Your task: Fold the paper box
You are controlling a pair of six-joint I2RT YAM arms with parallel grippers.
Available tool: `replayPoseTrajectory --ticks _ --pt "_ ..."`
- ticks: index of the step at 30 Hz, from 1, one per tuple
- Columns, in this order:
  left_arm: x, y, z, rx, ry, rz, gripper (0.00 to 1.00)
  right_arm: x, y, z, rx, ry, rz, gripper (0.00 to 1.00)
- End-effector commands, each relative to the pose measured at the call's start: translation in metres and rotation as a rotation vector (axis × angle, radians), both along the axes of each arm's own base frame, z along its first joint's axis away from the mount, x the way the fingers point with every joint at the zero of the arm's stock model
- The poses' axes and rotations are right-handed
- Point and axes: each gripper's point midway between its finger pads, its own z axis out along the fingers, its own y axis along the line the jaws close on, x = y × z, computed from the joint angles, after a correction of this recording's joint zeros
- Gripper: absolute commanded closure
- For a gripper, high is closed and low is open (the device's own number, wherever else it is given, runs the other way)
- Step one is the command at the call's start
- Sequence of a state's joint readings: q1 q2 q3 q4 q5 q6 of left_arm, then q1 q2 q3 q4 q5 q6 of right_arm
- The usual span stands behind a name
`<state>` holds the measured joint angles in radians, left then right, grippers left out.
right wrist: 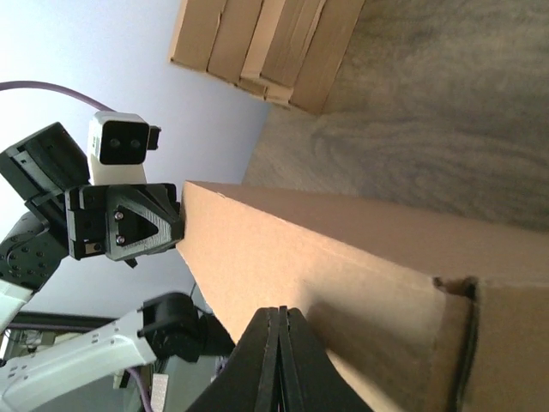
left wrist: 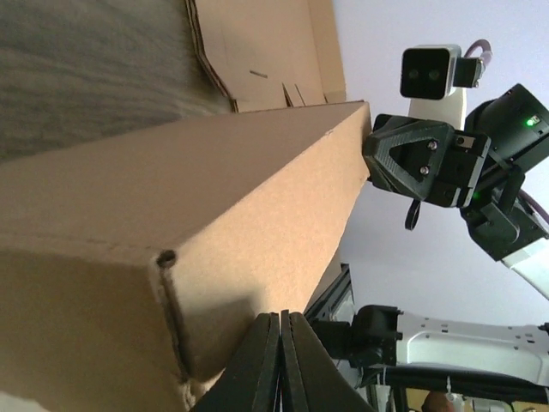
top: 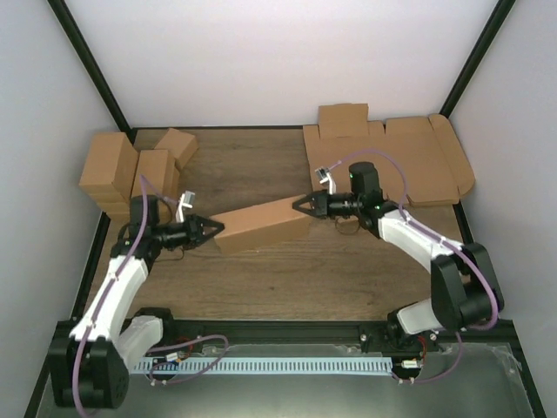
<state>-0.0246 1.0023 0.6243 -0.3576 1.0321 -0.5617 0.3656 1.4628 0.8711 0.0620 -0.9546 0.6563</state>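
Observation:
The paper box (top: 261, 224), a long closed brown carton, is held up slanted between my two grippers, above the middle of the wooden table. My left gripper (top: 218, 230) is shut, with its tip against the box's left end. My right gripper (top: 298, 204) is also shut and touches the right end. The left wrist view has the box (left wrist: 171, 223) filling the frame above the closed left gripper (left wrist: 281, 316), with nothing between its fingers, and the right gripper (left wrist: 371, 156) at the far end. In the right wrist view the closed right gripper (right wrist: 280, 311) rests on the box (right wrist: 343, 275), and the left gripper (right wrist: 177, 225) is opposite.
A pile of smaller folded brown cartons (top: 130, 170) stands at the back left. Flat die-cut cardboard sheets (top: 392, 157) lie at the back right. Black frame posts and white walls close in the table on three sides.

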Motion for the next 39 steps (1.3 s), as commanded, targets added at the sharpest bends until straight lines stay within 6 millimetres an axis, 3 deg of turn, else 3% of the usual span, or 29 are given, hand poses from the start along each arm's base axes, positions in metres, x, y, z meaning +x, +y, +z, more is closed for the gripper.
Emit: replayPoseTrajectory --ticks 1,3,7,9,12,15,17,21,23,25,30,34,39 --pt "-0.037 0.003 -0.029 0.024 0.164 0.082 0.96 -0.034 -0.022 -0.037 -0.109 0.101 -0.051 0.99" --pt "-0.050 -0.001 -0.026 -0.021 0.186 0.126 0.96 -0.053 -0.030 -0.047 -0.121 0.129 -0.061 0.99" --pt "-0.069 -0.006 -0.009 -0.081 0.125 0.171 0.94 -0.078 -0.050 -0.088 -0.206 0.211 -0.122 0.99" --pt "-0.068 -0.005 0.006 -0.078 0.053 0.177 0.87 -0.080 -0.056 -0.101 -0.237 0.221 -0.156 0.99" --pt "-0.055 -0.004 0.018 0.010 -0.002 0.159 0.77 -0.069 -0.054 -0.099 -0.243 0.198 -0.164 0.99" --pt "-0.044 -0.004 0.020 0.146 -0.020 0.095 0.51 -0.059 -0.052 -0.094 -0.261 0.179 -0.161 0.98" --pt "-0.035 0.000 0.023 0.240 -0.078 0.088 0.37 -0.053 -0.052 -0.089 -0.265 0.151 -0.172 0.87" --pt "-0.007 0.006 0.003 0.366 -0.098 0.118 0.13 -0.048 -0.050 -0.080 -0.267 0.130 -0.168 0.62" --pt "0.004 0.004 -0.012 0.411 -0.088 0.111 0.07 -0.051 -0.052 -0.085 -0.280 0.152 -0.170 0.43" --pt "0.013 0.001 -0.026 0.448 -0.074 0.102 0.05 -0.055 -0.055 -0.093 -0.286 0.181 -0.187 0.33" --pt "0.036 0.001 -0.055 0.518 -0.045 0.099 0.04 -0.069 -0.050 -0.104 -0.211 0.252 -0.180 0.25" --pt "0.041 0.008 -0.080 0.610 0.022 0.072 0.06 -0.072 -0.048 -0.109 -0.214 0.251 -0.162 0.03" --pt "0.035 0.013 -0.099 0.629 0.075 0.078 0.06 -0.080 -0.043 -0.118 -0.183 0.276 -0.120 0.01"
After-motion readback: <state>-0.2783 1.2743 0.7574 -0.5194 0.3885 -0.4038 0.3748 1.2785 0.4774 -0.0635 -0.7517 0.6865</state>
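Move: The upright paper box stands between the hands; its middle is about 11 cm to the left hand's right and 4 cm ahead, some 8 cm below. From the right hand it lies around 9 cm left and 2 cm back, 9 cm below. The small box pile is roughly 13 cm ahead and 18 cm left of the left hand; the flat cardboard sheet lies some 15 cm ahead and 26 cm right of the right hand. Back towards the robot, both hands sweep about 7 cm together from the box's upper ends, closed fingertips at its top, drawing it over. The left then arcs up and forward, spreading its fingers wide, and sinks over the box's left edge, tipping some 35 degrees further downward; the right drops about 12 cm, drifting right, and opens wide beside the right-hand corner. ##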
